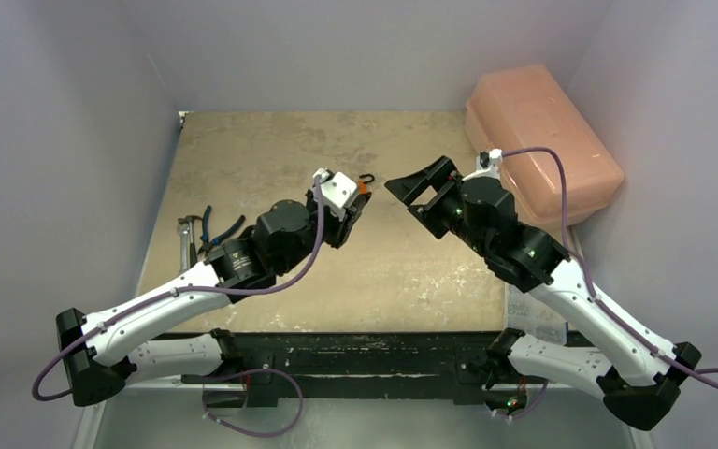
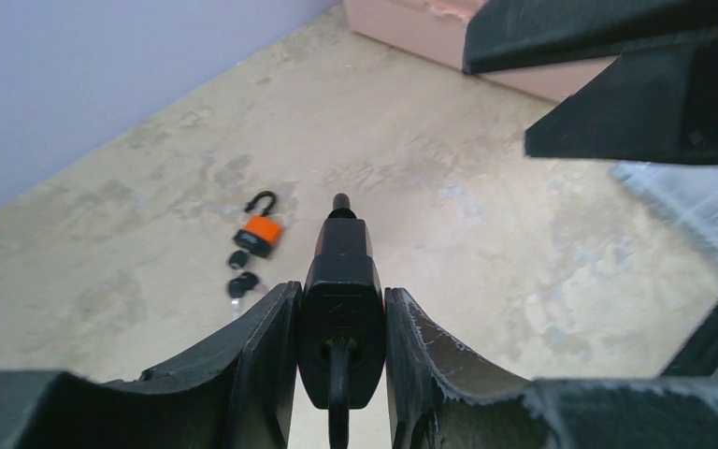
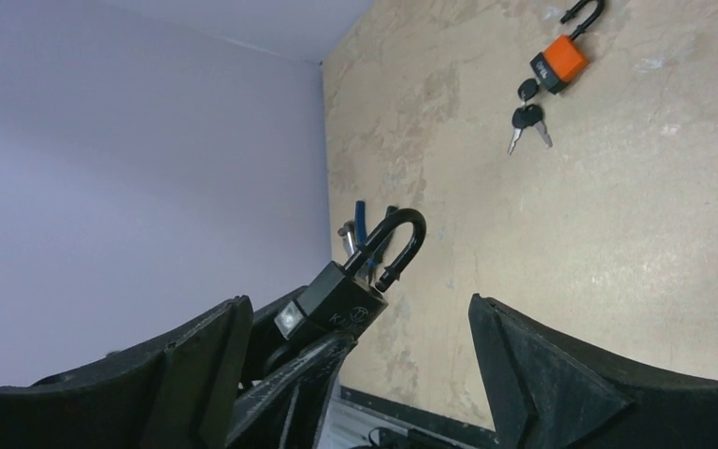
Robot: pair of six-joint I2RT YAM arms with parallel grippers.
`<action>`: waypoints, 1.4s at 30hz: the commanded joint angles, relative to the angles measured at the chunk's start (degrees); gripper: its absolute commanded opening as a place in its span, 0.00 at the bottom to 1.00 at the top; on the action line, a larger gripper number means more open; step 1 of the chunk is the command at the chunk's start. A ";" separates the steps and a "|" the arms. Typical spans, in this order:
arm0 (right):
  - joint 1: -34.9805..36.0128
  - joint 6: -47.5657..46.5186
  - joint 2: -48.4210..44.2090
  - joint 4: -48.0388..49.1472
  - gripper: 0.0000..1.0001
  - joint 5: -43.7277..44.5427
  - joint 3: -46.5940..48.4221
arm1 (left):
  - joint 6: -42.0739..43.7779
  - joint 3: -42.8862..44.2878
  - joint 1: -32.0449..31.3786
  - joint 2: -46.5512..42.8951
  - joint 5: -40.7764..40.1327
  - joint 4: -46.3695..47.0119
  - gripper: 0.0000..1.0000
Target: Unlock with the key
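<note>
My left gripper point(image 2: 339, 292) is shut on a black padlock point(image 2: 341, 309), one finger on each side of its body. A dark key point(image 2: 338, 393) sticks in the keyhole at its base. In the right wrist view the black padlock point(image 3: 341, 299) shows its shackle point(image 3: 402, 238) with one end out of the body. My right gripper point(image 3: 355, 304) stands wide open facing the lock, touching nothing. From above, the left gripper point(image 1: 351, 210) and the right gripper point(image 1: 409, 195) face each other over mid-table, a short gap apart.
An orange padlock point(image 2: 261, 227) with an open shackle lies on the table with loose keys point(image 2: 240, 276) beside it. Blue-handled pliers point(image 1: 210, 229) lie at the left edge. A pink box point(image 1: 542, 140) stands at the back right, behind the right arm.
</note>
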 commanded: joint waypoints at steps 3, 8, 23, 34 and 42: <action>-0.18 4.06 2.39 -7.49 0.93 3.53 5.36 | 18.74 -5.30 0.11 -1.41 -2.87 15.74 0.00; -0.17 4.80 2.94 -7.43 0.90 3.25 6.44 | 27.77 -11.25 0.13 0.30 0.70 21.72 0.00; -0.26 11.94 9.43 -5.01 0.84 -3.15 0.29 | 25.61 -28.85 5.62 -9.77 21.72 42.38 0.00; -0.35 10.79 16.32 2.62 0.69 -11.29 0.22 | 22.78 -32.78 6.29 -13.04 23.35 48.53 0.00; -0.33 9.01 16.09 5.92 0.53 -13.94 -2.60 | 15.03 -35.38 9.29 -13.76 14.30 56.98 0.00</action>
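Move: The left gripper still holds the black padlock, its shackle already open and standing out ahead-right of the fingers. From the wide-open right gripper, that lock lies about 7 cm to the left, 3 cm ahead and 5 cm lower. From the left gripper, the right one is level ahead, about 8 cm to the right and 5 cm higher; the orange padlock is some 14 cm ahead, 1 cm left and 25 cm below, with the loose keys 3 cm nearer and 3 cm left of it. Lower the right gripper about 10 cm and swing it left to the black padlock, tipping its fingers down some 20 degrees and half closing them around the open shackle. Meanwhile keep the left grip on the lock: sink, then rise halfway back while drawing slightly back, tilting the fingers up and turning them clockwise to present the shackle. ##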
